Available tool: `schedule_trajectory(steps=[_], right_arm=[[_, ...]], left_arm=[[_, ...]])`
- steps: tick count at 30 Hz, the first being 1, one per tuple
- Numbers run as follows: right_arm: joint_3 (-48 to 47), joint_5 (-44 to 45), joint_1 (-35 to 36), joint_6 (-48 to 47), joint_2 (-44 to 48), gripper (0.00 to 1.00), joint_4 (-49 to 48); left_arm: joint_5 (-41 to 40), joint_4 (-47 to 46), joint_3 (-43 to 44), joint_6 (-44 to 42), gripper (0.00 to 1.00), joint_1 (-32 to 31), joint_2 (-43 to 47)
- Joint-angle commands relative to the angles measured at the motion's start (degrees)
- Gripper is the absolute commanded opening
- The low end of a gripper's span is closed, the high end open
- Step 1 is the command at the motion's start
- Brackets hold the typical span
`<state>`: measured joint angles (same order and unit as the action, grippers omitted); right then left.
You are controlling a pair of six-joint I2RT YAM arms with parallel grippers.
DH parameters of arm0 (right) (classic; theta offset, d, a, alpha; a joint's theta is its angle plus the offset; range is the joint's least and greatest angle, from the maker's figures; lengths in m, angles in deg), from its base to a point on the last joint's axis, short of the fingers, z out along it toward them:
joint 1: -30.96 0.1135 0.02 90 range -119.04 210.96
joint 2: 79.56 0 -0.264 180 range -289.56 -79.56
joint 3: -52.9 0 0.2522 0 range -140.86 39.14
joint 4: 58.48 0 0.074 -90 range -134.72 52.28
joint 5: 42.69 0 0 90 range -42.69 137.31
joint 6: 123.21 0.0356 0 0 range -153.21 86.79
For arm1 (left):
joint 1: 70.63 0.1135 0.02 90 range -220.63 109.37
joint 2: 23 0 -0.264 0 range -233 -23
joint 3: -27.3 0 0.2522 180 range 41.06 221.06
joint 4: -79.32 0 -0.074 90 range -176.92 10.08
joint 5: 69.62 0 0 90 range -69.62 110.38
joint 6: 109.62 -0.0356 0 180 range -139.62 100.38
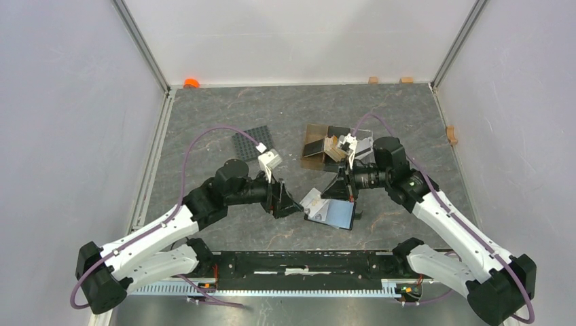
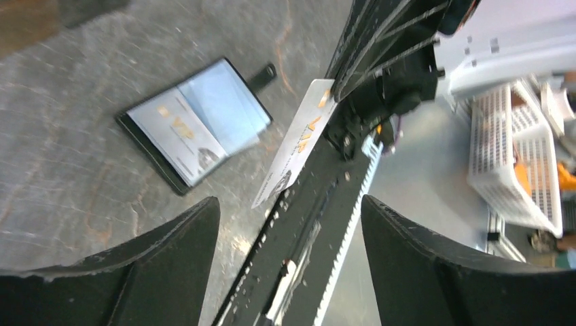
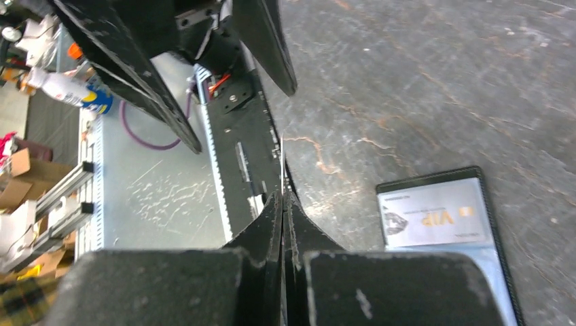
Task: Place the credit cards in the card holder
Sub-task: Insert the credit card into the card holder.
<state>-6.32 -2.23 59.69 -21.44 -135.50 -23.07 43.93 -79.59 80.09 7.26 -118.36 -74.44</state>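
Note:
The card holder (image 1: 334, 213) lies open on the table between my two arms, pale blue-grey inside, also in the left wrist view (image 2: 227, 102). A whitish credit card (image 2: 178, 132) printed VIP lies in its one half (image 3: 435, 219). My right gripper (image 3: 283, 195) is shut on another whitish VIP credit card (image 2: 293, 144), held on edge above the table beside the holder. My left gripper (image 2: 289, 200) faces it, open, with nothing between its fingers (image 3: 266, 42). More tan cards (image 1: 331, 146) stand in the brown box.
A brown translucent box (image 1: 316, 151) sits behind the card holder, a clear tray (image 1: 365, 145) to its right. A black gridded mat (image 1: 250, 142) lies at the back left. The black rail (image 1: 306, 261) runs along the near edge. White walls close three sides.

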Motion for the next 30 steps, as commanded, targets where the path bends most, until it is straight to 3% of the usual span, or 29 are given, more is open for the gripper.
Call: schedule_trajectory(steps=[1,12,14,17,18,19,20,22,25,30], right_arm=[[0.22,-4.75,2.55,1.57,1.18,0.0,-2.91],[-1.39,-5.15,8.54,2.28,-0.99,0.0,-5.61],[-1.57,-4.96,9.14,2.01,-1.34,0.0,-5.42],[-2.12,-2.37,9.33,1.18,-1.63,0.01,-3.36],[-2.49,-0.39,9.33,0.78,-1.57,0.1,-2.0],[-2.75,1.87,9.31,0.86,-1.35,0.23,-1.2],[-2.84,4.57,9.33,1.36,-0.86,0.43,-0.24],[-2.97,13.08,9.33,2.57,0.39,0.69,2.6],[-1.75,30.49,9.24,6.2,3.54,0.82,8.27],[5.04,57.46,9.24,14.75,9.88,0.85,15.36]], left_arm=[[6.5,5.76,3.49,-4.77,0.77,-2.67,-0.82],[6.33,5.76,4.65,-5.25,0.57,-4.72,-3.77],[6.16,5.76,4.9,-5.34,0.46,-5.26,-4.06],[5.58,5.56,4.71,-5.35,0.11,-5.62,-3.38],[4.67,5.09,4.3,-5.04,0.03,-5.62,-2.93],[3.61,4.18,3.65,-4.14,0.02,-5.62,-2.37],[2.44,2.96,2.67,-2.99,0.02,-5.62,-2.13],[1.86,0.3,0.99,-0.97,0.02,-5.62,-2.28],[0.59,-2.77,-1.3,1.72,0.02,-5.62,-4.16],[-1.85,-9.28,-4.02,6.41,0.02,-5.62,-8.56]])
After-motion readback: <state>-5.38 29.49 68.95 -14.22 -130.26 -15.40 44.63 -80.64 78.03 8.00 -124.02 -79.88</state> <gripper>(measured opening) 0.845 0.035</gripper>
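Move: The credit card, pinched at one end in the right fingers, has its middle roughly 6 cm to the right of the open left gripper, 1 cm ahead and 1 cm below it. For the right hand, the left gripper waits some 10 cm to its left and 2 cm back, about level. The open card holder lies about 20 cm below the right hand, 3 cm ahead and 2 cm to its right; the card tray is some 22 cm ahead, 3 cm right and 18 cm below. Bring the left gripper back about 4 cm and slightly down and right while the right hand carries the card back and left to meet it. Shut the left fingers on the card's free end, then open the right ones and swing that hand forward, right and down about 9 cm over the holder, wrist turning some 30 degrees clockwise. Keep the left grip, easing forward and down. ##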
